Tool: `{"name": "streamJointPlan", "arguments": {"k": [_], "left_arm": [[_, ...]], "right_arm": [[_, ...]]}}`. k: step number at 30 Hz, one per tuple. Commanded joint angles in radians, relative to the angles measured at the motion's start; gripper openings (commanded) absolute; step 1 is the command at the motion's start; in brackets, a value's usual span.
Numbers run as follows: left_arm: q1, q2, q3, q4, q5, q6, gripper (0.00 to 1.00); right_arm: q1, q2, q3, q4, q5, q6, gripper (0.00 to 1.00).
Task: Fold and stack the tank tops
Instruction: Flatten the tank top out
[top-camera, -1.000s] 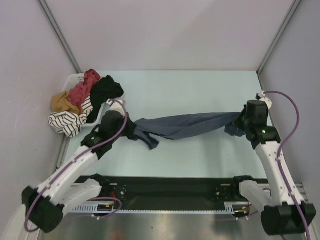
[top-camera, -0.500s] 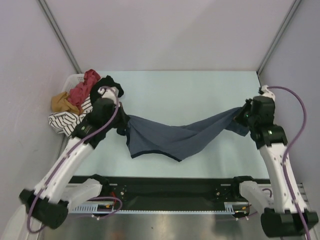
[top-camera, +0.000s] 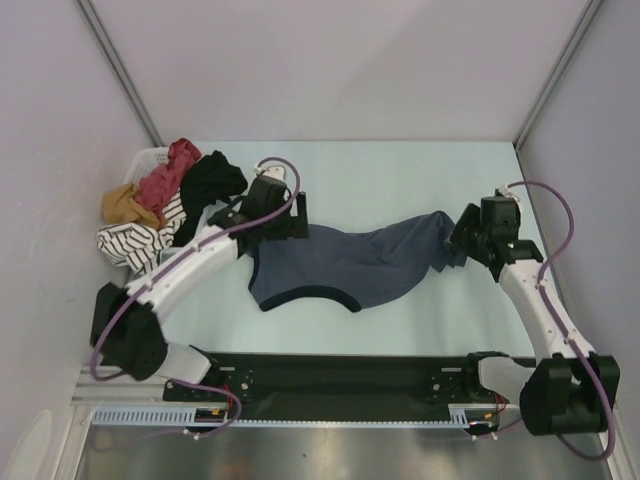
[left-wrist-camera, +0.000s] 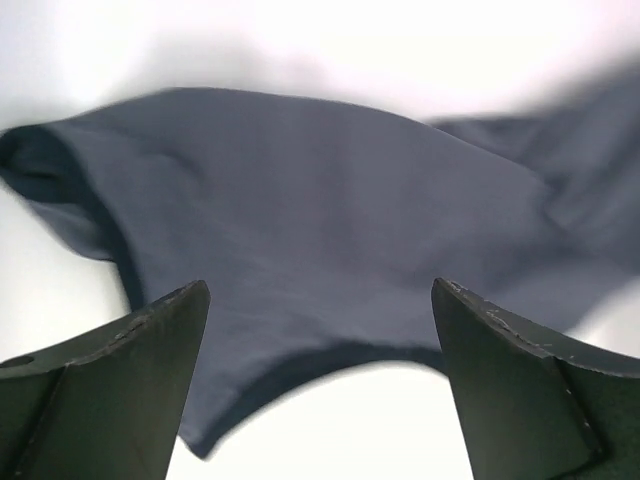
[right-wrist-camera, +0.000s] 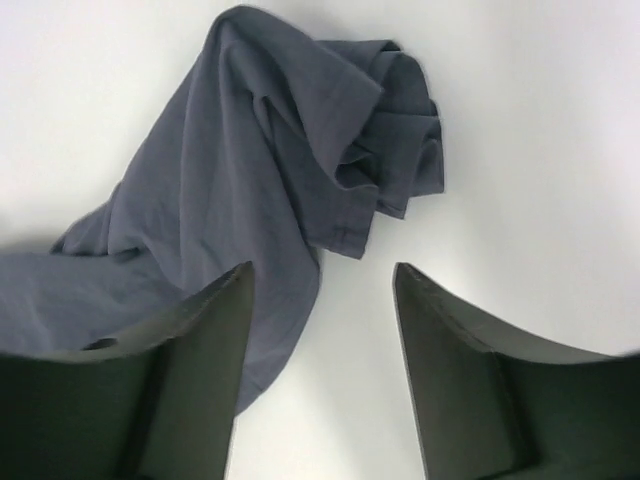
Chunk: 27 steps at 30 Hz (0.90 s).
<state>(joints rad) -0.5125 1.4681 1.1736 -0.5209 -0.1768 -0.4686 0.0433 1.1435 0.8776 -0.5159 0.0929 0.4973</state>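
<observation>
The slate blue-grey tank top (top-camera: 345, 268) lies loosely spread on the pale table, its dark-trimmed hem toward the near edge. Its right end is bunched in folds (right-wrist-camera: 380, 140). My left gripper (top-camera: 298, 226) stands open over the top's left far corner. In the left wrist view the cloth (left-wrist-camera: 300, 190) lies below the left gripper (left-wrist-camera: 318, 290), with nothing between the fingers. My right gripper (top-camera: 460, 238) is open at the bunched right end. Seen from its wrist, the right gripper (right-wrist-camera: 322, 270) holds nothing, and the cloth runs under its left finger (right-wrist-camera: 200, 340). A brick red tank top (top-camera: 170, 176) lies crumpled in the pile at the left.
A white basket (top-camera: 148, 157) at the table's far left holds a heap of clothes: black (top-camera: 215, 180), striped (top-camera: 135, 245) and mustard (top-camera: 122, 205) pieces. Grey walls close in the table on the left, back and right.
Both grippers have opened and let go of the blue-grey tank top, which dropped from hanging stretched between them onto the table. The left arm swung right and farther out.
</observation>
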Motion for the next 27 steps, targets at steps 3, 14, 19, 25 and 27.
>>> {"name": "streamJointPlan", "arguments": {"k": [3,14,19,25,27], "left_arm": [[-0.182,-0.233,-0.165,0.070,0.041,-0.031,0.94],[-0.494,-0.094,-0.224,0.254,0.125,-0.136,0.90],[-0.557,0.053,-0.186,0.314,0.151,-0.154,0.86],[-0.555,0.219,-0.135,0.395,0.224,-0.157,0.66],[-0.557,0.251,-0.120,0.409,0.234,-0.157,0.62]], "right_arm": [[-0.031,-0.085,-0.095,0.036,0.085,0.004,0.52],[-0.086,0.070,-0.126,0.142,0.018,0.040,0.54],[-0.088,0.070,-0.134,0.160,0.021,0.046,0.52],[-0.091,0.050,-0.137,0.163,0.030,0.035,0.49],[-0.092,0.042,-0.135,0.160,0.033,0.034,0.49]]}}
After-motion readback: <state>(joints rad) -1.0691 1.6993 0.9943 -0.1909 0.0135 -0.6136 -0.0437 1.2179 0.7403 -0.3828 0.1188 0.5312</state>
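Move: The left hand is over the tank top. The near right corner of the top's black-trimmed edge lies about 14 cm back, 15 cm right and 15 cm below it; the trim's left tip is about 15 cm back, 6 cm left. The black garment is roughly 14 cm ahead, 20 cm left. From the right hand, the tank top's rumpled end is some 5 cm ahead, 2 cm left and 13 cm below, and the trim corner 11 cm back, 24 cm left. Sweeping about 19 cm right and 17 cm back over the tank top, the left hand lifts slightly, then sinks to the trim's near right corner, ending 11 cm lower; it turns some 30 degrees clockwise, tips steeper, and its wide-open fingers partly close. The right hand sinks about 6 cm beside the rumpled end, drifting 3 cm right, its fingers narrowing but still apart. ##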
